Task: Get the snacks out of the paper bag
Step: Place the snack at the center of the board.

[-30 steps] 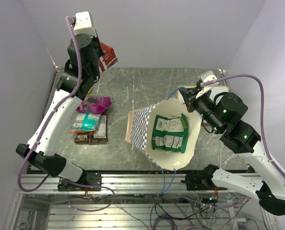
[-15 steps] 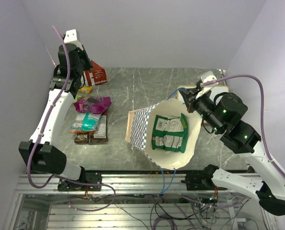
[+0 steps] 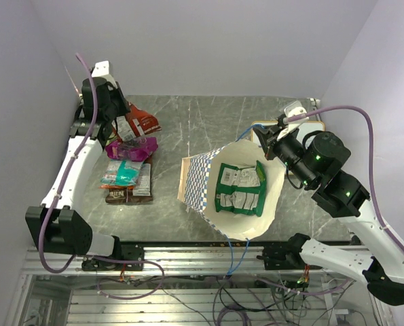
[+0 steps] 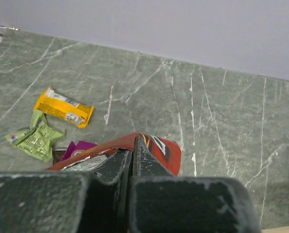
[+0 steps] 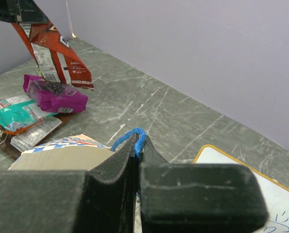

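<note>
The paper bag lies open on its side mid-table, with a green snack packet inside. My right gripper is shut on the bag's blue cord handle and holds the mouth up. My left gripper is shut on a red snack packet, which hangs low over the far left of the table. Below it lie magenta, teal and dark brown packets. The left wrist view also shows a yellow bar and a crumpled green packet.
A small whiteboard with a yellow rim lies at the far right behind the bag. Walls close the table at the back and both sides. The grey marble table is bare between the pile and the bag.
My left arm has swung down and left, bringing the red packet from high in the air to just above the snack pile. The right arm and the bag have not moved.
</note>
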Controlling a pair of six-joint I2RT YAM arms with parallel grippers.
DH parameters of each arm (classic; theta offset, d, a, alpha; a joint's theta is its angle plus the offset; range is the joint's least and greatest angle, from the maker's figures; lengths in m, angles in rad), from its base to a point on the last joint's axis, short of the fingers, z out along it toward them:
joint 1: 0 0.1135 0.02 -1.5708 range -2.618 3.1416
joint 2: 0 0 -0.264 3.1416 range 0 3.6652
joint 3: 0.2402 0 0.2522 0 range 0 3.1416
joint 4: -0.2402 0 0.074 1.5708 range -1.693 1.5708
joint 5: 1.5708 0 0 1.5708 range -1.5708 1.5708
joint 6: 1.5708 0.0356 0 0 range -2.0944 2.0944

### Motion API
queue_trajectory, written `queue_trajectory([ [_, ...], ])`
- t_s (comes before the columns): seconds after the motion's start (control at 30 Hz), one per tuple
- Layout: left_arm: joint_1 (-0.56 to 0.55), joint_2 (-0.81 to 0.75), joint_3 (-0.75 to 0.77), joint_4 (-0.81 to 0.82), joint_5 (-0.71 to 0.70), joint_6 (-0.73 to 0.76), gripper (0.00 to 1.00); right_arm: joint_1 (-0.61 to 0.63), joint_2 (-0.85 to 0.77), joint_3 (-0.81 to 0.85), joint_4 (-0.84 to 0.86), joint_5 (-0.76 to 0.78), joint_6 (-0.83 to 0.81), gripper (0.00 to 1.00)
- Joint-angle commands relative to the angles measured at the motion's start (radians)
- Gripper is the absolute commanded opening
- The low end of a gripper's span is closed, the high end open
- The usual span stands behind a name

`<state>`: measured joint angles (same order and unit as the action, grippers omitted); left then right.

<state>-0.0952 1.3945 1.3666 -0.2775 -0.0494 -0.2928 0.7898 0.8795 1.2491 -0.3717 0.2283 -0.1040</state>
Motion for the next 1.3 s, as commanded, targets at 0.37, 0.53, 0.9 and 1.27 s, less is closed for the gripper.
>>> queue_trajectory([
  [0.37, 0.012, -0.193, -0.153, -0.026, -0.009, 0.004, 0.07, 0.003, -0.003, 0.008, 0.025, -0.015, 0.017, 0.0],
  [0.53, 0.012, -0.291, -0.242, -0.052, -0.053, -0.055, 0.07, 0.003, -0.007, 0.004, 0.025, -0.013, 0.017, 0.0],
  [0.9, 0.012, -0.498, -0.448, -0.197, -0.193, -0.336, 0.07, 0.002, -0.001, -0.002, 0.031, -0.031, 0.024, 0.0],
  [1.27, 0.012, -0.622, -0.683, -0.384, -0.299, -0.812, 0.07, 0.002, -0.001, 0.003, 0.026, -0.046, 0.034, 0.0],
])
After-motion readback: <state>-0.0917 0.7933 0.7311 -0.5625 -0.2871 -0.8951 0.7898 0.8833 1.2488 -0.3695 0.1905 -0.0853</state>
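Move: The left hand already holds the hanging Doritos bag over the snack pile. The teal snack in the pile's middle is about 9 cm back, 4 cm left and some 27 below. The purple snack lies roughly 2 cm ahead and 3 left, the brown bag 13 cm back and 3 left, the green snack 8 ahead and 14 left. From the right hand, the teal snack is about 12 cm ahead, 44 left and 37 below. Back towards its base, across the pile, the left hand draws the Doritos bag about 17 cm, level at first, then sinking ever faster by some 13 cm and easing a little left. Late on, the wrist turns roughly 25 degrees counter-clockwise, its left side dropping and fingers tipping down, the pinch on the bag's edge kept. The right hand stays put, still holding the paper bag's blue handle. ##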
